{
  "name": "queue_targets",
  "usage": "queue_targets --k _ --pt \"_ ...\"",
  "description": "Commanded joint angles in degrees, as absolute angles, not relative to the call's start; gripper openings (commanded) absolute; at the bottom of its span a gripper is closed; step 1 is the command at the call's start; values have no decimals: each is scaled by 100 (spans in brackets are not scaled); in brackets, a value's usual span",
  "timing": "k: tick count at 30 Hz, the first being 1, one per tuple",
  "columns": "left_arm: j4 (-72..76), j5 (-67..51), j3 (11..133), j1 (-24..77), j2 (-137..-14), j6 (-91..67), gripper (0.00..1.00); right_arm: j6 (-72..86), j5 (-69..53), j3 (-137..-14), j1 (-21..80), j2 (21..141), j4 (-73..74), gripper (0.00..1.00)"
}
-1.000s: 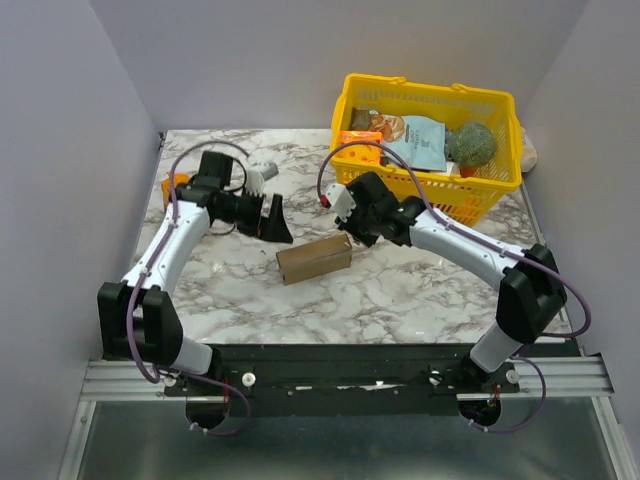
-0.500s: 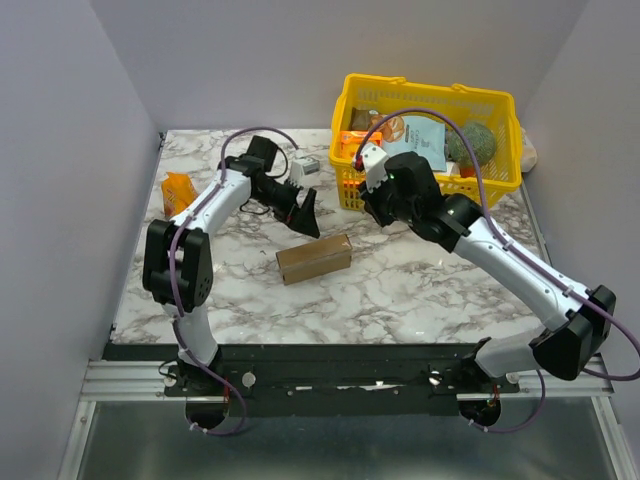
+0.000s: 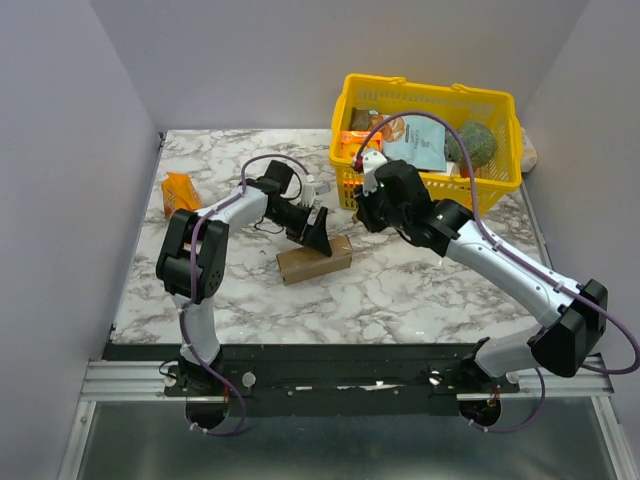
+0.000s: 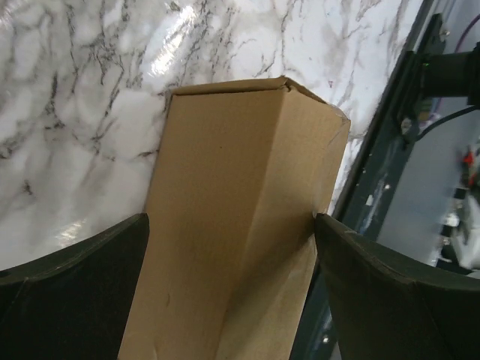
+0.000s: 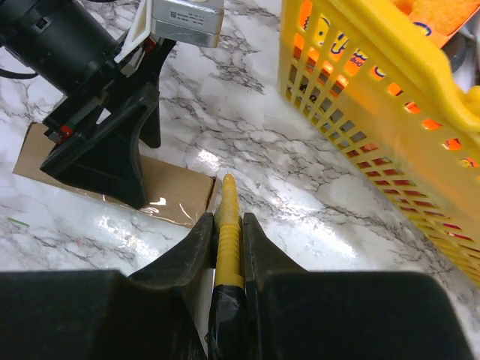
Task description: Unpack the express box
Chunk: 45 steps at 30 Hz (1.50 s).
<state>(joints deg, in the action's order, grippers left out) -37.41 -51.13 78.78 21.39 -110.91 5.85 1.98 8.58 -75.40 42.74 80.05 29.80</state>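
The express box [image 3: 314,259], a small brown carton, lies closed on the marble table [image 3: 400,290] in front of the basket. My left gripper [image 3: 318,232] stands open over the box's right half. In the left wrist view the box [image 4: 225,225] fills the gap between the two black fingers [image 4: 82,292], one at each long side. My right gripper [image 3: 360,212] hovers just behind the box's right end, shut on a thin yellow ridged tool [image 5: 227,217]. The tool's tip points toward the box's corner [image 5: 176,193] and is short of it.
A yellow mesh basket [image 3: 430,95] holding packets and a broccoli stands at the back right, close beside my right gripper; its wall [image 5: 375,82] fills the right side of the right wrist view. A small orange snack packet [image 3: 180,190] lies at the left of the table.
My left arm swung from the back left across to the box and lowered its open gripper over it. My right arm rose, staying behind the box.
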Motion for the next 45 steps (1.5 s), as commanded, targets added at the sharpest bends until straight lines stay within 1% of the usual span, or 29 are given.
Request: queue_targets --k 1,7,12,21,36,45 --pt "-3138 -4685 7559 2136 -11215 124 98 501 976 -7392 4421 8130 2786 0" --pt "-2743 -4764 7225 2136 -11276 -342 98 545 1090 -7190 4570 8218 2777 0" --pt "-2663 -4738 7146 2136 -11391 -492 98 562 1501 -7067 4702 8297 2505 1" --pt "-2593 -4737 7058 2136 -11435 -527 98 589 1854 -6926 4720 8332 2197 0" --pt "-2575 -4764 7049 2136 -11487 -571 98 642 1705 -6899 4711 8622 2153 0" --pt "-2584 -4799 7049 2136 -11522 -589 98 694 1486 -7084 4711 8771 2294 1"
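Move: Below and to the left of the right hand, which already holds the yellow cutter, the box's right end lies about 4 cm left, 2 cm ahead and some 17 cm down; the box's middle is 12 cm left, level front to back. The yellow basket's middle stands about 24 cm ahead and 15 cm right of the right hand, some 15 cm below. From the left hand, straddling the box, its middle is about 2 cm back, 2 cm left and 4 cm down. Lowering the held cutter towards the upper corner of the box's right end, the right hand sinks about 4 cm, easing slightly back and left, then shifts some 1.5 cm forward at nearly that height and sinks 2 cm more, grip unchanged. The left hand, still wide open astride the box, eases about 1 cm each right, down and back, tilting roughly 10 degrees, then steadies the box. ##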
